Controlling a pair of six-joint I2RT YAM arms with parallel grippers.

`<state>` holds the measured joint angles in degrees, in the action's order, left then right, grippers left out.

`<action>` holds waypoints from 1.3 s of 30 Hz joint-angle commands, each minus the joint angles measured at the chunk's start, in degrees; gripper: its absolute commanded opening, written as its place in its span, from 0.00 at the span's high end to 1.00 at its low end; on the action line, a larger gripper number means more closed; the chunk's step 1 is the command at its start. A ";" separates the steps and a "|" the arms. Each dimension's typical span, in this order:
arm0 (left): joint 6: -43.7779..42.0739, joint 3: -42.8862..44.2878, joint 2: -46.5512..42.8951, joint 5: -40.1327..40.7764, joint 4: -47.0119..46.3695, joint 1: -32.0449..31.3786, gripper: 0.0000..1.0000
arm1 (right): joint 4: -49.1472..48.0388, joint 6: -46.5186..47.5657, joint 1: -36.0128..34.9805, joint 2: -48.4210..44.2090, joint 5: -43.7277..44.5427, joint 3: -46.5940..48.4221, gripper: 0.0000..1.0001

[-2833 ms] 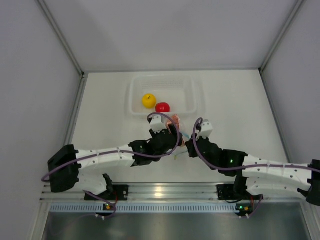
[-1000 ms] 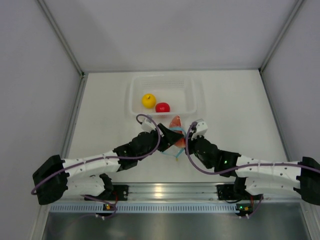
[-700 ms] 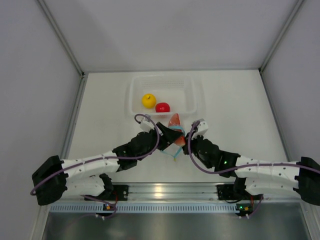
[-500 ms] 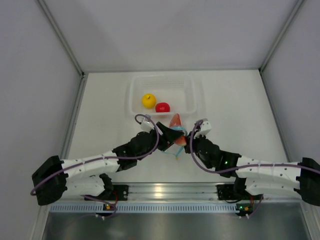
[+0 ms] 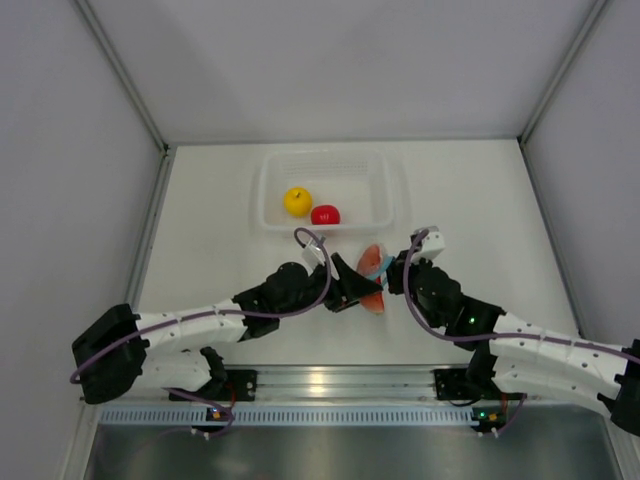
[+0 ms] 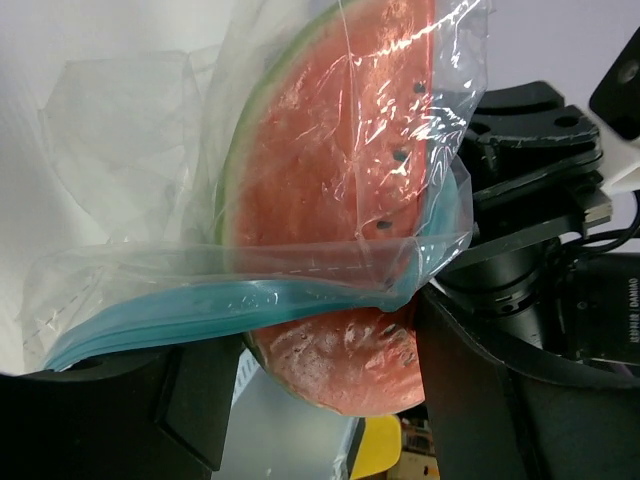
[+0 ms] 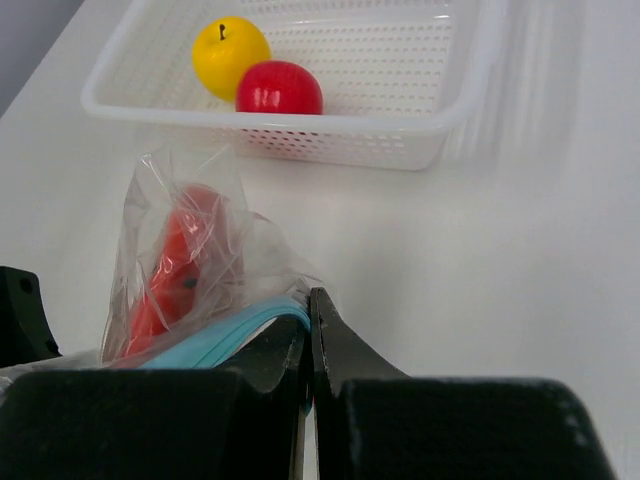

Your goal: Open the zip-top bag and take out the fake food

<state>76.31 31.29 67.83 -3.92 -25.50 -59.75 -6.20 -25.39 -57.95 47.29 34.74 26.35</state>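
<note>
The zip-top bag [image 5: 372, 258] hangs above the table between my two grippers, clear with a teal zip strip [image 6: 250, 300]. A piece of fake food, a red watermelon slice [image 6: 330, 200] with a green rind, is mostly inside the bag, and its lower end sticks out below the strip. My left gripper [image 6: 325, 400] has a finger on each side of that bare end and holds it. The right gripper [image 7: 310, 310] is shut on the strip's corner. A yellow fruit [image 5: 297, 200] and a red fruit [image 5: 325, 214] lie in the white basket [image 5: 390, 205].
The perforated white basket [image 7: 400, 150] stands just beyond the bag, at the back middle of the table. White walls close the table in on the left, right and far sides. Both arms reach in from the near rail and meet at the middle.
Both grippers and the bag have shifted to the right, the left gripper and the bag slightly nearer and the right gripper slightly farther away. The slice now lies more tilted between them. Neither gripper has changed its opening.
</note>
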 commanded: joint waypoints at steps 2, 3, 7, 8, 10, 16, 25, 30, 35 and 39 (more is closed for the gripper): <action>-5.02 1.31 2.04 -6.89 -1.24 -0.37 1.00 | 1.36 2.36 0.65 -1.40 -1.34 3.62 1.00; -6.08 1.93 2.39 -6.71 0.34 -0.28 1.00 | 1.62 2.19 0.74 -2.10 -1.78 3.97 1.00; -11.26 5.01 3.53 -4.00 8.17 -0.20 1.00 | 11.59 -2.88 0.65 -2.03 0.75 7.65 1.00; -13.71 6.32 3.53 -2.94 10.01 -0.20 1.00 | 14.43 -4.13 0.74 -1.68 1.81 8.80 1.00; -15.75 7.64 3.27 -0.31 16.42 -0.20 1.00 | 18.13 -6.76 0.74 0.17 1.65 11.70 1.00; -23.57 12.56 4.58 1.91 25.31 -0.20 1.00 | 27.55 -10.56 0.56 5.44 2.69 15.40 1.00; -28.24 12.22 8.46 -5.48 25.32 -1.16 1.00 | 31.77 -6.61 6.17 9.23 4.28 21.99 1.00; -29.47 11.60 9.86 -7.15 25.32 -1.16 1.00 | 31.69 -4.33 9.52 10.45 2.53 24.27 1.00; -33.42 13.45 12.14 -8.03 28.66 -2.65 1.00 | 33.09 -2.65 11.37 13.97 -0.98 26.29 1.00; -35.00 14.24 12.41 -8.82 29.63 -3.18 1.00 | 33.35 -1.42 13.92 15.73 -4.24 26.56 1.00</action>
<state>44.42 44.38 79.83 -9.80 -1.63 -62.02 27.55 -28.86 -46.44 63.09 30.61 49.28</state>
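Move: My left hand already holds the watermelon slice, whose middle is about 2 cm ahead of that hand. The bag's blue zip strip wraps round it some 3 cm ahead and 2 cm to the right. My right hand pinches that strip, with the slice's middle about 3 cm back and 4 cm to the left. From my left hand, the red apple in the basket is roughly 21 cm ahead, 10 cm left and 13 cm down. I draw the slice out of the bag mouth: my left hand, keeping its grip, sinks about 8 cm in uneven steps and ends slightly back. Its fingers tip down some 30 degrees and swing clockwise to point right. My right hand keeps the zip strip pinched, hovers with a slight draw back, then pulls the bag about 4 cm right and forward, away from the slice, while its fingertips tip down. ##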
